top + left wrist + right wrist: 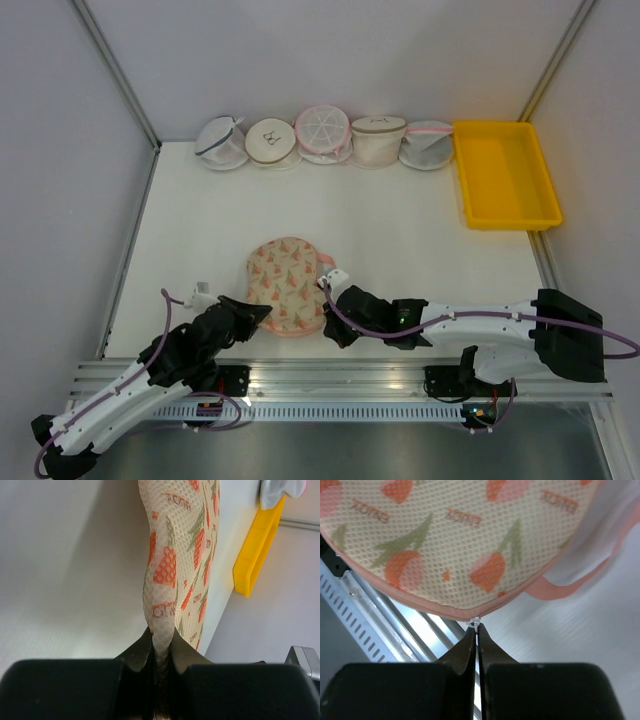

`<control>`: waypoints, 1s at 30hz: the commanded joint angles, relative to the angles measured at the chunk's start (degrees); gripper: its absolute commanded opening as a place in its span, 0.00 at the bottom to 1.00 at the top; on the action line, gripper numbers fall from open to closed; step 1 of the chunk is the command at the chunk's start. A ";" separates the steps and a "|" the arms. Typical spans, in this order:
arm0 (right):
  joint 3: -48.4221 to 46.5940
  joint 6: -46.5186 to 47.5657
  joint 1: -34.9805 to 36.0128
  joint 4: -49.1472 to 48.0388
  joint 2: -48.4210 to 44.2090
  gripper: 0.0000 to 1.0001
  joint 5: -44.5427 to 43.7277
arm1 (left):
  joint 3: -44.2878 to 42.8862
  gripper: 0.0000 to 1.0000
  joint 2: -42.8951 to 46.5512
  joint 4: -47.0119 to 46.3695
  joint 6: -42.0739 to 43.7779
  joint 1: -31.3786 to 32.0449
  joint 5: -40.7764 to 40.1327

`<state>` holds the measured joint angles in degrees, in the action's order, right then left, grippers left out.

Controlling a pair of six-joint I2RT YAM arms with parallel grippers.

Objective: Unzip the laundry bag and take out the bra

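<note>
The laundry bag (288,283), cream mesh with an orange-pink print and pink trim, lies on the white table near the front edge. My left gripper (262,313) is at its near-left edge, shut on a pinched fold of the bag's mesh (170,555), which rises from between the jaws (162,635). My right gripper (330,322) is at the bag's near-right edge. It is shut on the small white zipper pull (476,623), just under the pink trim of the bag (460,545). The pink loop (580,580) lies to the right. The bra is hidden.
Several round mesh bags (222,143) stand in a row along the back wall. A yellow tray (505,175) sits at the back right and also shows in the left wrist view (255,550). The metal rail (340,375) runs along the front edge of the table.
</note>
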<state>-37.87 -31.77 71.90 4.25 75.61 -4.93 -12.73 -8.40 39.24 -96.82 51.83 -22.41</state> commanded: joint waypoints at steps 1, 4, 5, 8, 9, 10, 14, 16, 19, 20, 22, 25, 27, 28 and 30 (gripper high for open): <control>1.74 -0.49 0.35 6.64 -1.96 0.00 -6.13 | -0.80 0.02 1.72 1.53 3.38 -0.15 -1.76; 1.66 -0.84 0.35 8.75 -1.79 0.00 -9.65 | -0.98 0.02 2.16 2.15 5.58 -0.24 -0.36; 1.57 -1.01 0.26 9.10 -1.52 0.00 -11.23 | -0.89 0.02 2.25 2.07 6.54 -0.15 0.09; 0.78 -1.45 0.26 10.33 0.41 0.01 -13.43 | -0.63 0.02 2.95 1.28 9.00 -0.24 1.84; 0.52 -1.45 0.35 10.69 1.02 0.00 -14.48 | -0.45 0.02 3.22 0.58 9.97 -0.15 2.46; -0.10 -1.71 0.35 11.04 2.33 0.00 -15.02 | -0.36 0.02 3.74 -0.30 10.85 -0.15 3.51; -1.07 -1.89 0.35 10.52 4.63 0.00 -15.11 | 0.34 0.06 4.27 -2.85 15.42 -0.15 6.41; -1.24 -1.89 0.26 9.81 5.07 0.01 -14.58 | 0.25 0.36 3.75 -3.12 15.87 -0.24 7.55; -1.59 -1.89 0.35 9.55 5.16 0.01 -14.32 | -0.80 0.95 2.17 -3.65 16.48 -0.15 8.96; -1.68 -1.81 0.35 9.46 5.07 0.00 -14.32 | -1.85 1.00 0.95 -3.82 17.09 -0.15 9.40; -1.95 -1.54 0.35 9.20 5.07 0.00 -14.23 | -3.08 1.00 -0.55 -3.56 17.36 -0.15 10.89; -2.65 -1.19 0.35 8.67 5.51 0.01 -13.88 | -5.46 1.00 -4.16 -3.47 16.66 -0.24 15.97; -3.00 -1.19 0.35 8.32 5.95 0.00 -13.27 | -6.16 1.00 -5.91 -3.30 14.56 -0.15 19.15; -3.61 -0.84 0.35 8.14 6.56 0.00 -13.00 | -6.16 1.00 -7.14 -2.95 14.11 -0.24 21.95; -4.14 -0.66 0.35 7.97 7.52 0.00 -11.95 | -6.69 1.00 -7.33 -1.37 12.89 -0.15 23.80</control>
<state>-39.09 -33.15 72.25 13.19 81.67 -17.32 -17.02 -14.66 38.00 -82.65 51.83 -6.04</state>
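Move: The left hand, pinching the laundry bag's left edge, has the bag's near end roughly 6 cm to its right and 5 cm back, about 2 cm lower; the bag's middle is some 8 cm ahead and 6 cm right. From the right hand, which holds the zip pull at the bag's right edge, that middle lies about 7 cm ahead and 11 cm left, a few centimetres lower. The side strap is some 11 cm straight ahead of the right hand. Keeping its pinch on the zip pull, the right hand draws it about 4 cm to the right and slightly forward, sinking some 4 cm with its fingers dipping further, then stops. The left hand first keeps its hold while easing back, then opens wide about halfway through, lets go of the bag's left edge and goes on back and right, about 5 cm in all, turning some 20 degrees clockwise towards the bag's near end. ##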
